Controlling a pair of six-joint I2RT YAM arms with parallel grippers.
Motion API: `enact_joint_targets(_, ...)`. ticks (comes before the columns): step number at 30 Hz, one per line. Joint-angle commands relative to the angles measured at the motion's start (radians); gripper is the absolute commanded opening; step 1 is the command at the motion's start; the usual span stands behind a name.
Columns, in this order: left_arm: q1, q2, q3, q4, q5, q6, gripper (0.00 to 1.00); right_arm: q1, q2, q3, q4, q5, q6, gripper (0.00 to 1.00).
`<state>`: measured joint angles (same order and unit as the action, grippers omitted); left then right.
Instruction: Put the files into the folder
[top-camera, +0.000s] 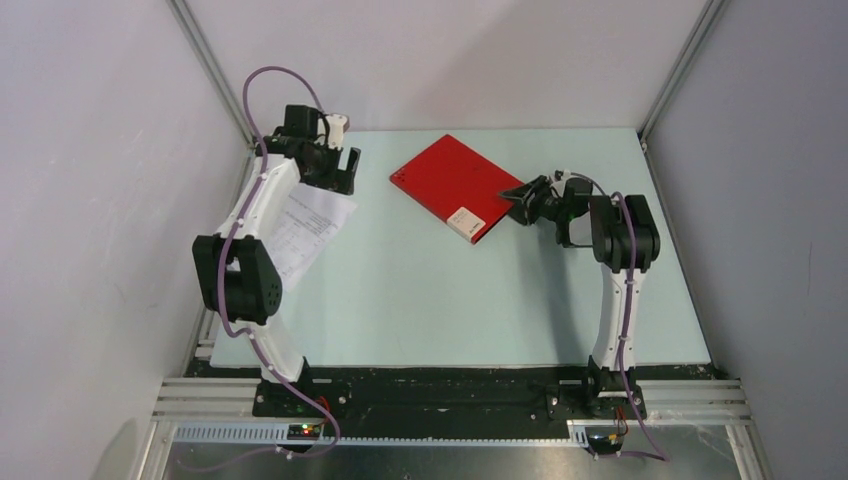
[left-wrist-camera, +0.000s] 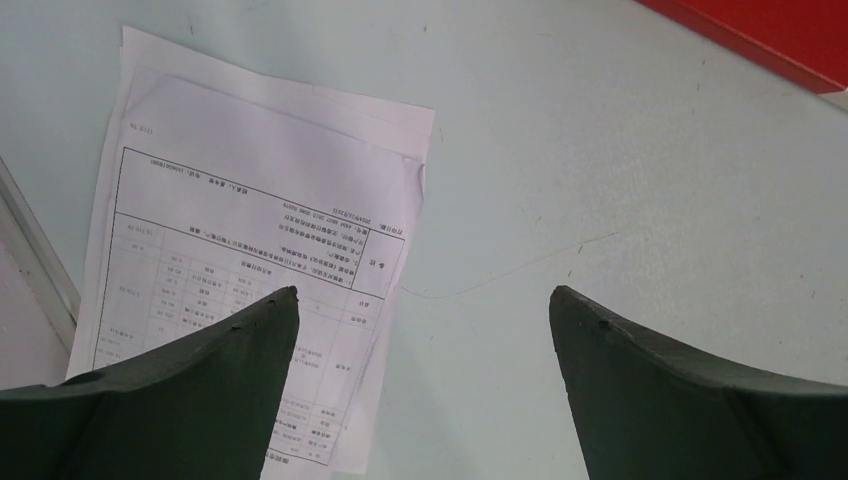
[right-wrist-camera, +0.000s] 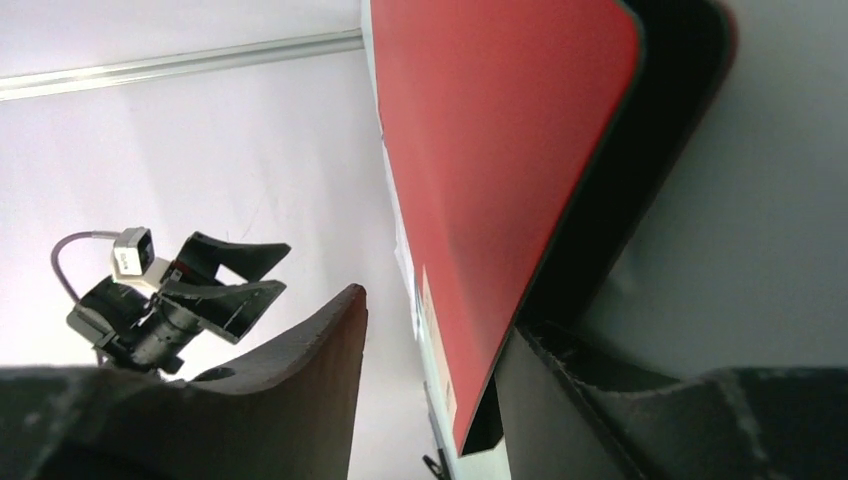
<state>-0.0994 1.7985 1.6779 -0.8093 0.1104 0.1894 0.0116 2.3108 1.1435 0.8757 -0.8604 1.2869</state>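
Note:
The red folder (top-camera: 450, 185) lies closed and askew at the back middle of the table, its white label (top-camera: 466, 220) near the front corner. My right gripper (top-camera: 520, 200) is at the right corner. In the right wrist view the folder's red cover (right-wrist-camera: 490, 150) stands between the open jaws of my right gripper (right-wrist-camera: 437, 312): one finger lies under the lifted cover edge, and the other is a gap away from it. The files (top-camera: 305, 225) are a loose stack of printed white sheets at the left edge. My left gripper (left-wrist-camera: 424, 300) hangs open over the stack's right edge (left-wrist-camera: 250, 230), holding nothing.
The aluminium frame rail (top-camera: 215, 75) and the white walls close in the table on the left, back and right. My left arm (top-camera: 240, 270) leans over the files. A corner of the folder (left-wrist-camera: 770, 35) shows at the top right of the left wrist view.

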Motion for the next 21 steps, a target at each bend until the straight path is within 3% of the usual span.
enact_joint_targets(1,-0.006,-0.04,0.045,-0.014,-0.012,0.029,1.0,0.048,0.039,0.105,0.016,0.053,-0.071,0.48)
enact_joint_targets(5,-0.007,-0.038,0.059,-0.02,-0.015,0.033,1.0,0.074,0.045,0.171,-0.027,0.045,-0.152,0.21)
enact_joint_targets(9,-0.007,-0.051,0.043,-0.018,-0.01,0.037,1.0,0.068,0.009,0.183,-0.066,0.027,-0.202,0.01)
enact_joint_targets(17,-0.007,-0.057,0.009,-0.018,0.046,0.048,1.0,-0.026,-0.195,0.123,-0.189,0.008,-0.305,0.0)
enact_joint_targets(21,-0.007,-0.039,0.015,-0.016,0.09,0.03,1.0,-0.059,-0.35,0.081,-0.373,0.059,-0.474,0.0)
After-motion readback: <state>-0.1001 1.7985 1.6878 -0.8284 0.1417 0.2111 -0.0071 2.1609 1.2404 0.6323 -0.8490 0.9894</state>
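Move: The red folder's middle lies about 16 cm to the right hand's left, some 3 cm ahead and 2 cm lower; its right edge already stands between the half-open fingers. The white label sits about 14 cm left of the hand and 8 cm back. From the left hand, the folder lies some 29 cm right, 6 cm ahead and 16 cm below. Right hand eases 4 cm left and forward, pinches the folder's cover edge, then lifts 5 cm, going right. ##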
